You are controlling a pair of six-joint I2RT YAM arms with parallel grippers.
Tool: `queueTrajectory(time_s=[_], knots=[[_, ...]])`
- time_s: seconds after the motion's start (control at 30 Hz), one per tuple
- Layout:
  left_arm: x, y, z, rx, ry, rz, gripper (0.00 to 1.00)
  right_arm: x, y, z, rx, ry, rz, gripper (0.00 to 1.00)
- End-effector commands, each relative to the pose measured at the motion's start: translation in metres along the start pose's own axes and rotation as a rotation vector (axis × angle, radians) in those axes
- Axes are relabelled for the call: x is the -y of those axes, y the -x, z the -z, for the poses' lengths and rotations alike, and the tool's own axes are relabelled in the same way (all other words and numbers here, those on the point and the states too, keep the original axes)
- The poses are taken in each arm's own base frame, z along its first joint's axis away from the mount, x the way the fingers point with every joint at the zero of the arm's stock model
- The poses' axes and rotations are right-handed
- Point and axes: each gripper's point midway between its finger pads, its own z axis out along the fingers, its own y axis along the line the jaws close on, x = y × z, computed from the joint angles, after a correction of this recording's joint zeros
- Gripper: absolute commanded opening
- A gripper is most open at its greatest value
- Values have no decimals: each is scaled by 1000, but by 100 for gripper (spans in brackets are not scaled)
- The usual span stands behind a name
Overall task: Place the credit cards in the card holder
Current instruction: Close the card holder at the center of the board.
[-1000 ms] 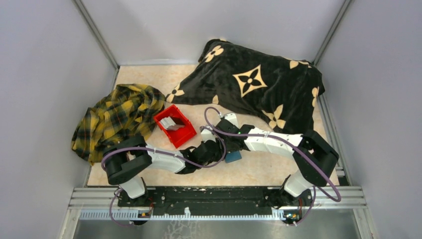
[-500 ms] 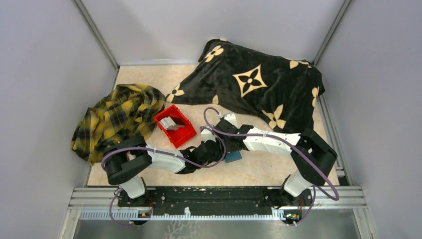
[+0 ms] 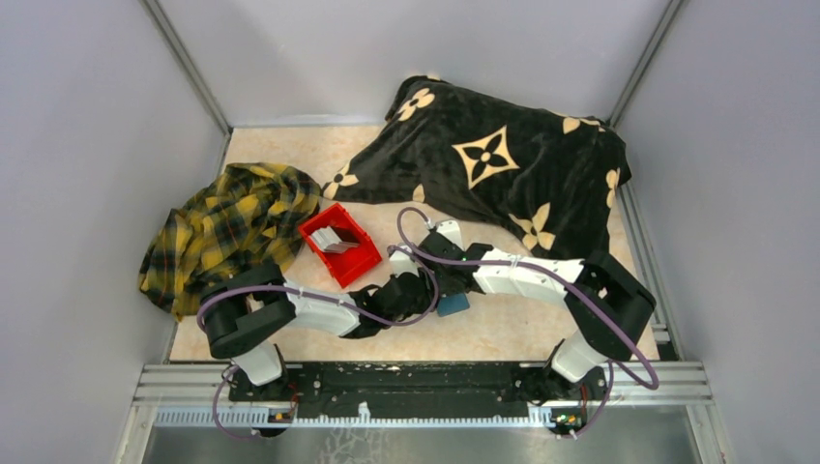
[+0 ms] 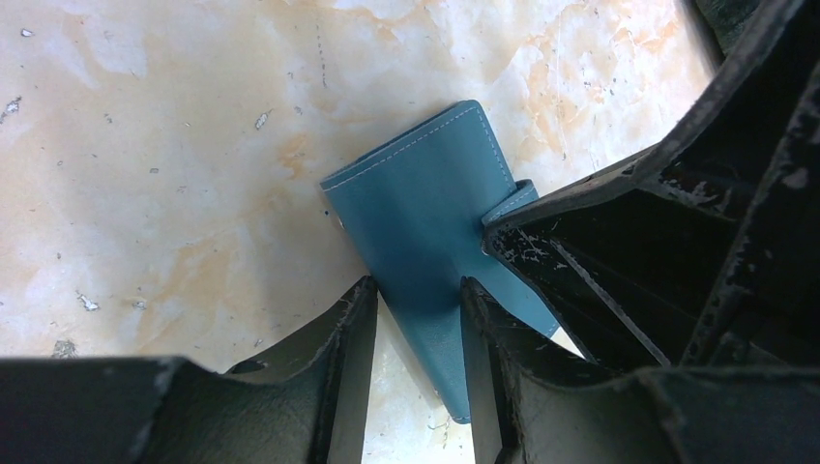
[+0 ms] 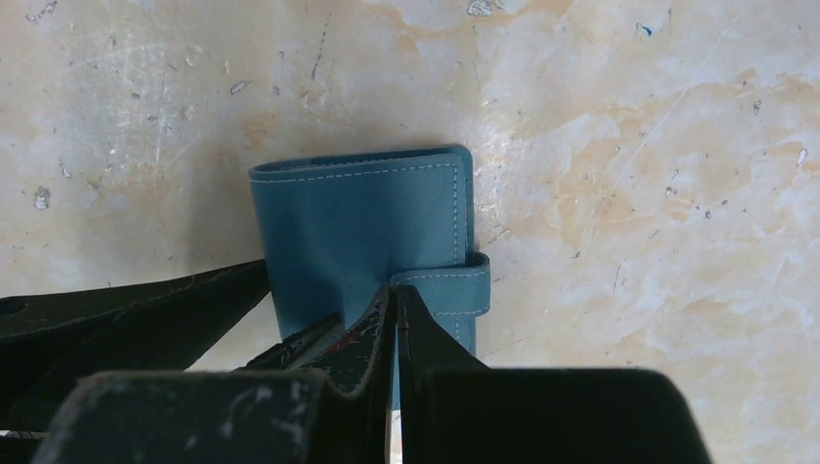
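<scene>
The card holder [image 4: 416, 208] is a closed teal wallet lying flat on the marble table, also seen from above [image 3: 453, 304]. My left gripper [image 4: 416, 290] is open over its near corner: one finger [image 4: 353, 333] touches its edge and the other [image 4: 483, 329] lies over its face. My right gripper [image 5: 395, 290] is shut, its tips against the end of the closure strap [image 5: 447, 288]. Both grippers meet at the wallet. The credit cards [image 3: 336, 239], grey and white, stand in the red bin [image 3: 353, 263].
A crumpled yellow plaid cloth [image 3: 227, 227] lies left of the red bin. A black blanket with tan flower marks [image 3: 488, 164] covers the back right. Grey walls enclose the table on three sides.
</scene>
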Motion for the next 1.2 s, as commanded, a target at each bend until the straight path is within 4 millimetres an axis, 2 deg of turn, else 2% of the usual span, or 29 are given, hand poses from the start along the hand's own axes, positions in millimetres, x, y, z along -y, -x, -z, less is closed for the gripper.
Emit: queueTrajectory(time_s=[0.0,0.27,0.47,0.63,0.87,1.17], knots=[[-10,-13,0,-40,14,-2,44,-16,-28,-17,-73,65,-46,0],[-10,-17,-2,-51,15,1,44,-22,-65,-27,-144,72,-76,0],[-11,-18,0,-55,12,0,44,-18,-85,-23,-140,66,-126,0],[-12,-19,2,-57,17,-4,44,-15,-72,-16,-90,49,-138,1],[-11,-17,2,-51,21,0,44,-3,-44,3,-8,-7,-113,20],[-10,-17,1,-53,25,-2,44,5,-34,15,50,-6,-128,22]])
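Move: The closed-over card holder lies right under both hands. From the right fingertips its middle is about 1 cm to the left and 1 cm lower, level fore and aft, with the strap about 1 cm to their right. From the left hand point the holder's middle is some 2 cm to the right and 1 cm below. The red box sits about 8 cm farther out and 21 cm left of the right hand. Keep the left gripper still at the holder's left edge, half open. Press the shut right fingertips down on the strap end, working about 1 cm left and 1 cm down while the wrist rolls some 10 degrees, left side rising. Then ease up slightly, part the fingers a little and drag the holder back about 2 cm, drifting right. ##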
